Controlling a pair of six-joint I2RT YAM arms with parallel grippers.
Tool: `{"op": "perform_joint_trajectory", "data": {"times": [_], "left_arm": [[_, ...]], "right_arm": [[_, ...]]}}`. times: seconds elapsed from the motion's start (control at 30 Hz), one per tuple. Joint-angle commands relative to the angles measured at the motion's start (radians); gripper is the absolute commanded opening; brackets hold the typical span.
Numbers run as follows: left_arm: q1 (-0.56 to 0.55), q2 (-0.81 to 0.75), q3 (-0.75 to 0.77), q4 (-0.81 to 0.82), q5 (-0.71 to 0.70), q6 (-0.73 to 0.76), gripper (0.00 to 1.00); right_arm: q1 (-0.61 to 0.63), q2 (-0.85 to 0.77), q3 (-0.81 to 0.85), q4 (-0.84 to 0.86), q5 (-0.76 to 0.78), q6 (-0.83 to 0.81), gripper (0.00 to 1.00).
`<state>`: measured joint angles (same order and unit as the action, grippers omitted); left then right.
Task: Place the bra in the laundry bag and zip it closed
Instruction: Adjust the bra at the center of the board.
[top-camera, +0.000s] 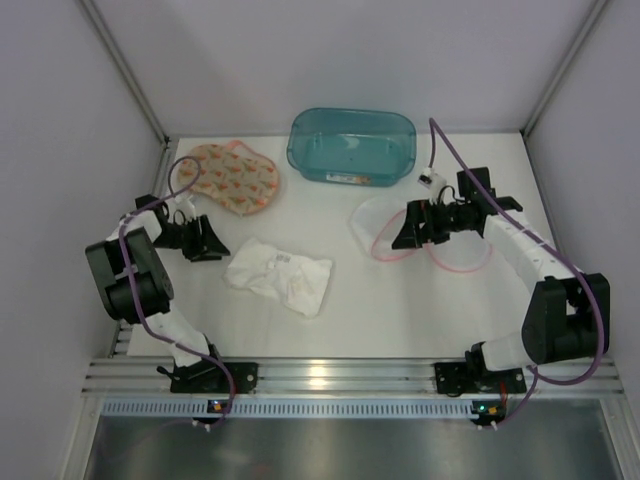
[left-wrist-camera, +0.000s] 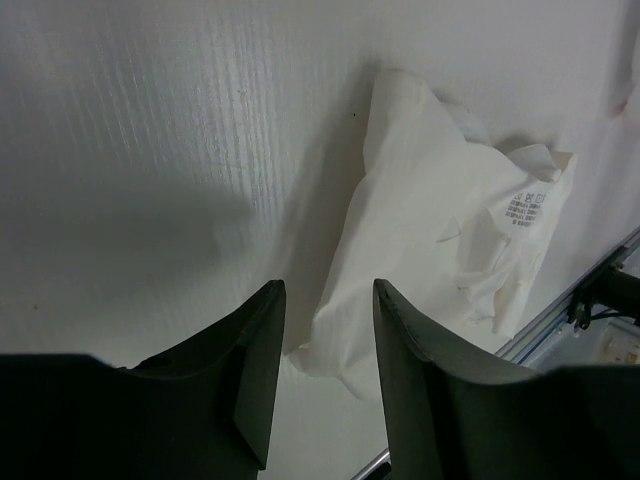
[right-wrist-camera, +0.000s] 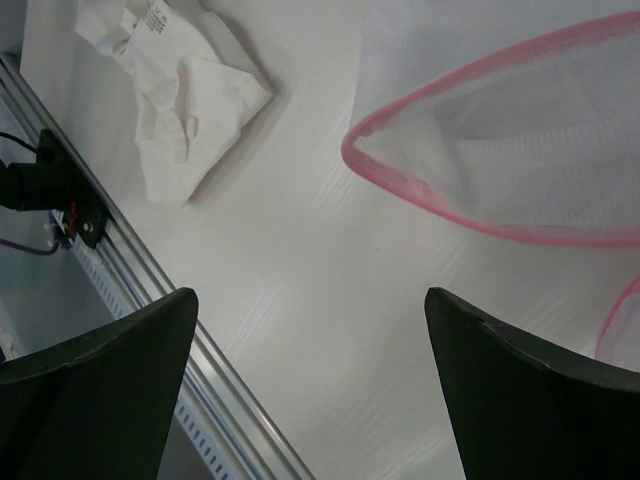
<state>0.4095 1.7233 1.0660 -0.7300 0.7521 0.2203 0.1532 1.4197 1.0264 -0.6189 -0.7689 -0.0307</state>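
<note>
The bra (top-camera: 280, 275) looks to be the white crumpled garment with a printed label, lying at mid-table; it also shows in the left wrist view (left-wrist-camera: 430, 220) and the right wrist view (right-wrist-camera: 180, 90). My left gripper (top-camera: 213, 248) hovers just left of it, jaws partly apart and holding nothing (left-wrist-camera: 328, 290); the garment's near corner lies just beyond the fingertips. The laundry bag (top-camera: 372, 222) is translucent mesh with pink trim, flat on the right, its mouth gaping (right-wrist-camera: 520, 150). My right gripper (top-camera: 403, 238) stands wide open over the bag's left end, with bare table between its fingers (right-wrist-camera: 310, 295).
A teal plastic bin (top-camera: 352, 145) stands at the back centre. A patterned orange and pink fabric piece (top-camera: 237, 178) lies at the back left, close behind the left arm. The metal rail (top-camera: 330, 375) runs along the table's near edge.
</note>
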Motion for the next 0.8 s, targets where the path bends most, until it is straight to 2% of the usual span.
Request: {"op": "perform_joint_trajectory", "data": {"times": [0.0,0.13,0.3,0.33,0.37,0.4,0.57,0.77], "left_arm": [[0.0,0.062,0.023,0.029,0.093,0.034,0.46],[0.0,0.116,0.02,0.044,0.144,0.045,0.45],[0.0,0.154,0.008,0.046,0.178,0.045,0.38],[0.002,0.162,0.005,0.046,0.184,0.045,0.35],[0.002,0.163,-0.001,0.046,0.191,0.045,0.27],[0.003,0.16,-0.006,0.046,0.203,0.045,0.23],[0.015,0.092,-0.005,0.046,0.216,0.037,0.02],[0.018,-0.086,0.032,0.046,0.101,0.01,0.0]], "right_arm": [[0.011,-0.03,0.02,-0.011,0.005,-0.034,0.97],[0.011,-0.022,0.04,-0.033,0.01,-0.044,0.97],[0.011,-0.011,0.05,-0.044,0.013,-0.046,0.97],[0.011,-0.011,0.052,-0.042,0.014,-0.046,0.97],[0.011,-0.01,0.054,-0.044,0.016,-0.044,0.97],[0.011,-0.008,0.055,-0.042,0.017,-0.044,0.97],[0.011,0.004,0.067,-0.047,0.02,-0.046,0.97],[0.011,0.007,0.069,-0.041,0.017,-0.049,0.97]]}}
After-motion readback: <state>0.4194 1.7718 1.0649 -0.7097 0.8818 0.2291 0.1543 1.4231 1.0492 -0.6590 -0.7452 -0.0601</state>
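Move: The bra's middle lies about 16 cm to the left hand's right and 7 cm back, roughly 3 cm lower; its near edge starts only some 3 cm to the right. The patterned pouch is about 20 cm ahead of the left hand and 2 cm right; the teal bin some 29 cm ahead and 35 cm right. From the right hand the bra is about 31 cm left, 13 cm back and 11 cm below. The bra's left end is met by the left hand, which sinks about 2.5 cm to it while edging 2 cm right, the half-open fingers tipping flatter by some 10 degrees. Down there they shut fully, pinching the cloth edge, then the hand rises nearly 3 cm, drawing slightly back to the left. ##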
